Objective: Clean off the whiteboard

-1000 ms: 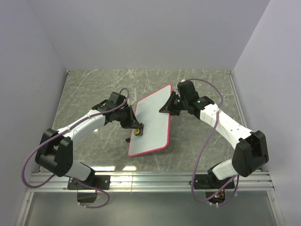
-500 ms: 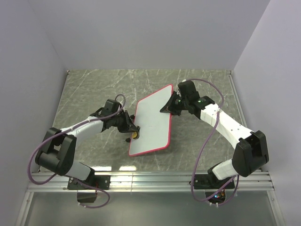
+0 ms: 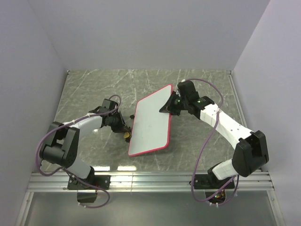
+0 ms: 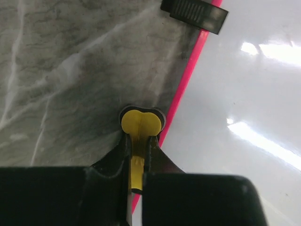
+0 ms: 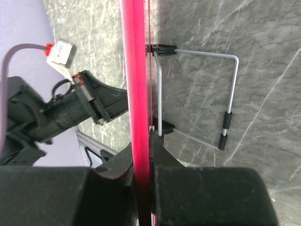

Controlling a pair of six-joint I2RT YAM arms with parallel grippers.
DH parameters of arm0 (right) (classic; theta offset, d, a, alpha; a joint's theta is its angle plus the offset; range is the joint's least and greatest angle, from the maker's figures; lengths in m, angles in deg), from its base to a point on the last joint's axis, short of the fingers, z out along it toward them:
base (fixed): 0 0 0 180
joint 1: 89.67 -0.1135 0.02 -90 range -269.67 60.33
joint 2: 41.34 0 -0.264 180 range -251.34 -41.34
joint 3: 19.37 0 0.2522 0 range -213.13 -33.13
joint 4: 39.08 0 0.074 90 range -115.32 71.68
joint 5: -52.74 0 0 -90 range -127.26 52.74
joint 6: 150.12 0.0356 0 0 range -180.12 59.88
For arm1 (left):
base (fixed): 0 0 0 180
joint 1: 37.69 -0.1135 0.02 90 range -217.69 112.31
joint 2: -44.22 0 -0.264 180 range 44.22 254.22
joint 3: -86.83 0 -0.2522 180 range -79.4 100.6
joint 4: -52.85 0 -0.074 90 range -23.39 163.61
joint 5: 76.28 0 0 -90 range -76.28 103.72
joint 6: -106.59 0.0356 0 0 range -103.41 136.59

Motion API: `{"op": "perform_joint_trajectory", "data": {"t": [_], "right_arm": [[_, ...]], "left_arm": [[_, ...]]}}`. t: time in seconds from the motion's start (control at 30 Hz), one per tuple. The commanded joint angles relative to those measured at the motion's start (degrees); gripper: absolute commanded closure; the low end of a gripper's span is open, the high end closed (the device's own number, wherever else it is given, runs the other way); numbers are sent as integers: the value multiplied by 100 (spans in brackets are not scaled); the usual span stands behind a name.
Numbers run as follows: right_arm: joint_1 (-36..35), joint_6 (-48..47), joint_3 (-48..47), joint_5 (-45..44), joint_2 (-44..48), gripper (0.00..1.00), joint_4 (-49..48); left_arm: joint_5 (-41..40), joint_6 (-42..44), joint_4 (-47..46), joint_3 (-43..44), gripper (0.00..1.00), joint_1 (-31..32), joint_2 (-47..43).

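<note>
The whiteboard [image 3: 150, 125] leans tilted in the middle of the table, white with a pink-red rim, and its face [image 4: 244, 117] shows no marks. My left gripper [image 3: 125, 133] is shut on a small yellow eraser [image 4: 141, 123]. The eraser's head rests on the table just off the board's left rim [image 4: 188, 80]. My right gripper [image 3: 168, 107] is shut on the board's upper right edge. In the right wrist view the rim [image 5: 135, 84] runs edge-on between the jaws of the right gripper [image 5: 149, 141].
A grey wire stand [image 5: 197, 94] with black sleeves props the board from behind. A black ribbed piece [image 4: 194, 12] sits at the board's rim. The marble table [image 3: 94, 89] is walled at the back and sides, with a metal rail [image 3: 150, 179] along the front.
My left gripper has carried the eraser leftward off the board's face to the table beside its left rim. The right gripper and the board have held still.
</note>
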Motion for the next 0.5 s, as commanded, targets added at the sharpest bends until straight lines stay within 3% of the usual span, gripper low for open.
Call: {"op": "perform_joint_trajectory", "data": {"t": [0.0,0.2,0.23,0.27,0.3,0.37,0.4,0.47], "right_arm": [[-139,-383,205,-573,-155,100,193],[-139,-313,302,-503,-172,100,61],[-139,-296,311,-511,-172,96,61],[-131,-287,329,-520,-146,91,61],[-139,-278,363,-503,-129,77,52],[-131,-260,399,-511,-76,61,35],[-139,-260,442,-520,-58,46,35],[-139,-260,487,-564,12,32,61]], "left_arm": [[-263,313,1113,638,100,77,-535],[-904,568,2318,2037,100,-116,-932],[-1009,620,2397,2109,100,-160,-932],[-1071,699,2476,2153,100,-222,-932],[-1133,735,2581,2171,100,-353,-932],[-1186,848,2626,2093,100,-520,-940],[-1203,867,2635,1970,100,-686,-949],[-1273,928,2600,1794,100,-828,-993]]}}
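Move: The whiteboard slopes up from its low left edge to its right edge, which the right fingers still pinch; its middle lies about 8 cm left of the right hand, 6 cm back and 8 cm lower. From the left hand, holding the yellow eraser beside the low edge, the middle is some 11 cm right, 7 cm ahead and 5 cm up. The far black clip is 9 cm ahead and 3 cm right of the left hand, the board's near left corner 10 cm back. The yellow eraser, still pinched in the left fingers, is carried about 13 cm up and some 5 cm forward away from the whiteboard's low edge, then about as far left, the wrist tilting roughly 15 degrees. The right hand holds the raised edge in place at first, then opens its fingers to let go and sinks about 3 cm with a slight shift right. ##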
